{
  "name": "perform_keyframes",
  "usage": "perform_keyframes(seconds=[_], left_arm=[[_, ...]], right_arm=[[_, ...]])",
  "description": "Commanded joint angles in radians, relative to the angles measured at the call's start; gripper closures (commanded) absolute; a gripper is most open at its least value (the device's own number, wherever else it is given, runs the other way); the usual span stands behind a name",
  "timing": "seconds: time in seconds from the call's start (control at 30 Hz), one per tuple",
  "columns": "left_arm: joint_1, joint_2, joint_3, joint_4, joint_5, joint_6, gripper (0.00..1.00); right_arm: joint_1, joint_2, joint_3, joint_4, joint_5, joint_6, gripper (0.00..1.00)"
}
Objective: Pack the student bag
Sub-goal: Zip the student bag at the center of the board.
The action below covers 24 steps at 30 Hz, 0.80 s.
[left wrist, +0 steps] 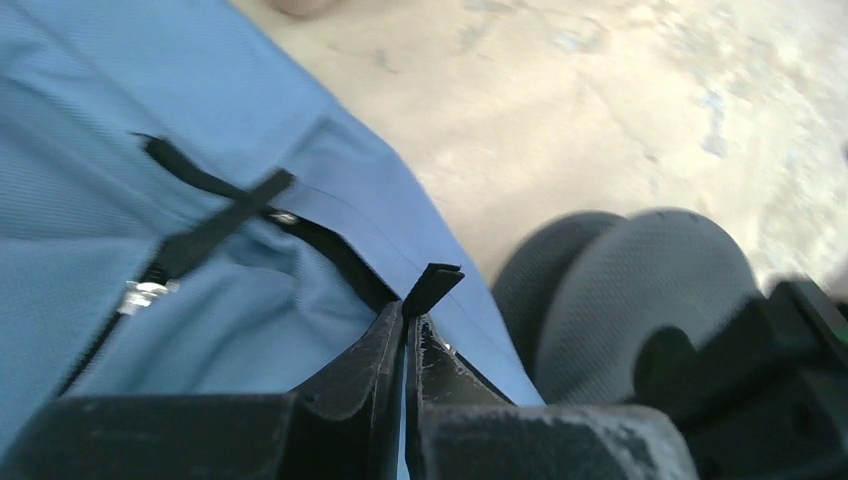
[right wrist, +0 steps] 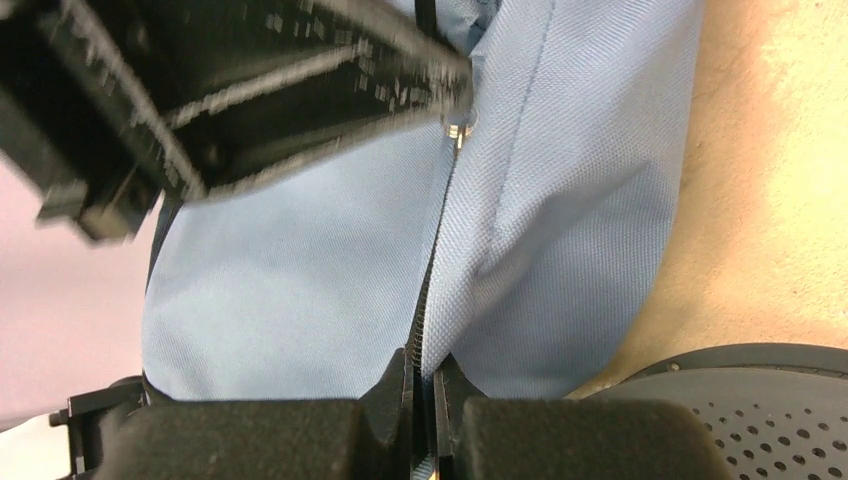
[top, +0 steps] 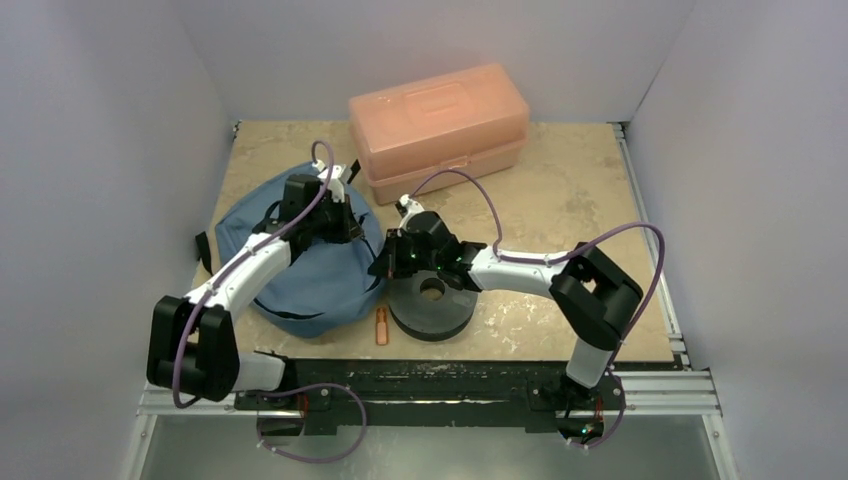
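Observation:
The slate-blue student bag [top: 310,285] lies on the left half of the table. My left gripper [top: 345,228] is over its right part, shut on a small black tab [left wrist: 432,285] by the zipper opening; its tips [left wrist: 411,312] meet with only the tab between them. A black zipper line with a metal slider [left wrist: 142,295] runs across the fabric [left wrist: 250,310]. My right gripper [top: 385,262] is at the bag's right edge. In the right wrist view it [right wrist: 422,365] is shut on a fold of blue fabric [right wrist: 300,290] at the zipper teeth [right wrist: 432,270].
A dark grey disc with a centre hole [top: 432,300] lies just right of the bag, under the right wrist. A small orange item [top: 381,325] lies in front between bag and disc. A rigid salmon-pink box [top: 438,125] stands at the back.

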Motion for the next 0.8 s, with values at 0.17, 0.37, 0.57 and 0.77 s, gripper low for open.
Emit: perform_keyframes(seconds=[0.17, 0.37, 0.57, 0.77], left_arm=[[0.077, 0.153, 0.187, 0.062, -0.438, 0.009, 1.0], [0.134, 0.207, 0.31, -0.046, -0.321, 0.044, 0.96], [0.135, -0.021, 0.281, -0.229, -0.33, -0.007, 0.44], [0.137, -0.32, 0.22, -0.465, -0.392, -0.035, 0.28]], right_arm=[[0.009, -0.071, -0.054, 0.039, -0.012, 0.027, 1.0], [0.008, -0.037, -0.006, 0.041, -0.059, 0.005, 1.0], [-0.02, 0.085, 0.21, -0.002, -0.107, -0.053, 1.0], [-0.046, 0.221, 0.444, -0.09, -0.07, -0.133, 1.0]])
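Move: The left hand grips the main zipper's pull on the student bag; the zipper's far end lies about 8 cm ahead of it, 3 cm to its left and a little lower. From the left hand, the pink case is roughly 24 cm ahead and 18 cm right, and the dark disc about 11 cm back and 16 cm right. From the right hand, pinching the zipper edge, that far end is some 15 cm ahead and 7 cm left. Still pinching the zipper pull, the left hand drags it about 7 cm forward and 5 cm left along the bag, away from the right hand's pinch, turning counter-clockwise. It then opens to about two thirds, lets go and lifts some 10 cm, swinging farther left and back. The right hand keeps its pinch on the edge, staying put at first, then carries it about 5 cm left and forward. ##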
